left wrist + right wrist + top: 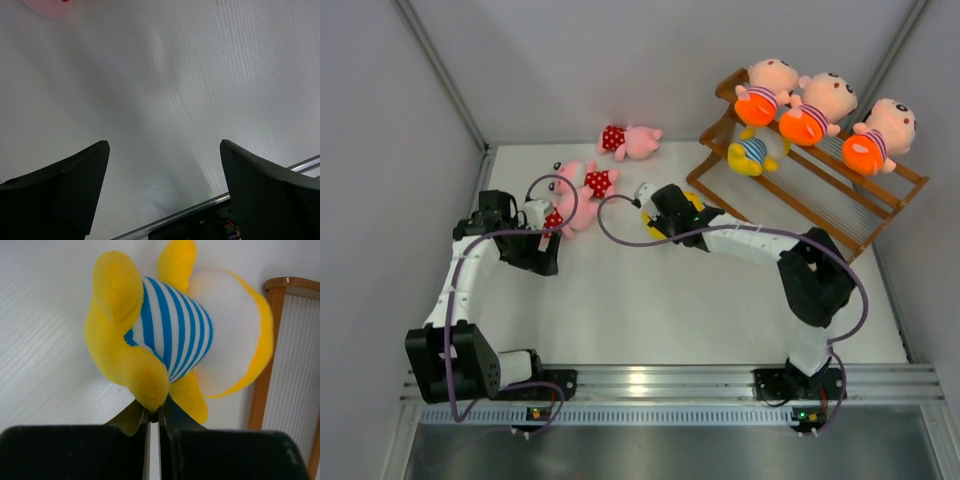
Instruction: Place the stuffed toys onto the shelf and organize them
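Note:
The brown wooden shelf (880, 200) stands at the back right. Three peach-headed dolls (815, 108) sit along its top tier and one yellow striped doll (752, 152) lies on the middle tier. My right gripper (658, 212) (154, 410) is shut on a limb of a second yellow doll (170, 330), left of the shelf's front corner (265, 365); only yellow edges (691, 204) show from above. Three pink polka-dot dolls lie on the table: one at the back (632, 140), two together (588, 182) beside my left gripper (542, 255) (165, 145), which is open and empty.
A white table (650, 310) with grey walls on the left, back and right. A metal rail (670, 380) runs along the near edge by the arm bases. A pink doll's edge (50, 6) shows at the top left of the left wrist view.

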Action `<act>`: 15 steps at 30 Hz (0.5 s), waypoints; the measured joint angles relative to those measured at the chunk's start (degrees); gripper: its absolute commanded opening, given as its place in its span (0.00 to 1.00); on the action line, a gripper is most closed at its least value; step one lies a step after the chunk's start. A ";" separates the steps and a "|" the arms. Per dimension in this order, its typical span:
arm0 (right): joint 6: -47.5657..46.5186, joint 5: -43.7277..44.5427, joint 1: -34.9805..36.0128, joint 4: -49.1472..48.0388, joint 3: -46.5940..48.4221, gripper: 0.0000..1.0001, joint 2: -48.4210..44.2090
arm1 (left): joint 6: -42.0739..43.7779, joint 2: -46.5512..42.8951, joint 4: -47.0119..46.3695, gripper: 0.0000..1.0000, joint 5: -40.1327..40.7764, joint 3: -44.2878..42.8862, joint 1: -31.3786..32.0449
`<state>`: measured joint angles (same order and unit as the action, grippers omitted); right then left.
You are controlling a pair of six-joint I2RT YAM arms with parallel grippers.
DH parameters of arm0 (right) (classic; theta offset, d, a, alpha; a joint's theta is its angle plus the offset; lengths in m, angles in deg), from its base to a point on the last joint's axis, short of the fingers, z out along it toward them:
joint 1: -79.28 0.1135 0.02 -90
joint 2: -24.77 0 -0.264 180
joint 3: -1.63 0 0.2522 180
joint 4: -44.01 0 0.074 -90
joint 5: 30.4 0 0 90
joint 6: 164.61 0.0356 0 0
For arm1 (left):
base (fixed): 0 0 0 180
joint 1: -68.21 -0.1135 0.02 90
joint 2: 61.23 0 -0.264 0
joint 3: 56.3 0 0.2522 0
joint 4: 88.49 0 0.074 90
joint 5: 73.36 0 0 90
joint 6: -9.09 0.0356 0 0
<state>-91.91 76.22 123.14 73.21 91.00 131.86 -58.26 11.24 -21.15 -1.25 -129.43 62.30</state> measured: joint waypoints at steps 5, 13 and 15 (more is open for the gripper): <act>-4.39 -2.45 1.77 5.68 -2.10 0.00 -11.17 | 0.02 0.00 0.00 0.98 -0.74 0.00 0.00; -8.61 -0.83 4.39 20.20 -4.02 0.00 -25.97 | 0.17 -0.44 0.00 0.98 -1.16 0.00 0.00; -9.51 0.63 4.42 25.35 -3.54 0.00 -29.42 | 0.17 -1.01 0.00 0.98 -1.31 0.00 0.00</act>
<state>-101.41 76.86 127.55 98.57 87.46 102.44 -58.08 10.23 -21.15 -2.56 -129.43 62.30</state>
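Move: The right gripper already pinches the yellow striped toy by a leg. The free stretch of the shelf's middle tier, its likely place, lies about 26 cm to the gripper's right, 4 cm ahead and 10 cm above it. The yellow toy already shelved sits about 17 cm right, 10 cm ahead and 10 cm up. From the left gripper the free stretch is roughly 48 cm right, 16 cm ahead and 5 cm up. Keep the right fingers shut on the striped toy's leg and lift it off the table, raising the gripper about 12 cm while drawing back some 10 cm towards the robot. In the second half, swing it right as well, about 7 cm in all, towards the shelf's free stretch, turning the wrist about 10 degrees counter-clockwise. ##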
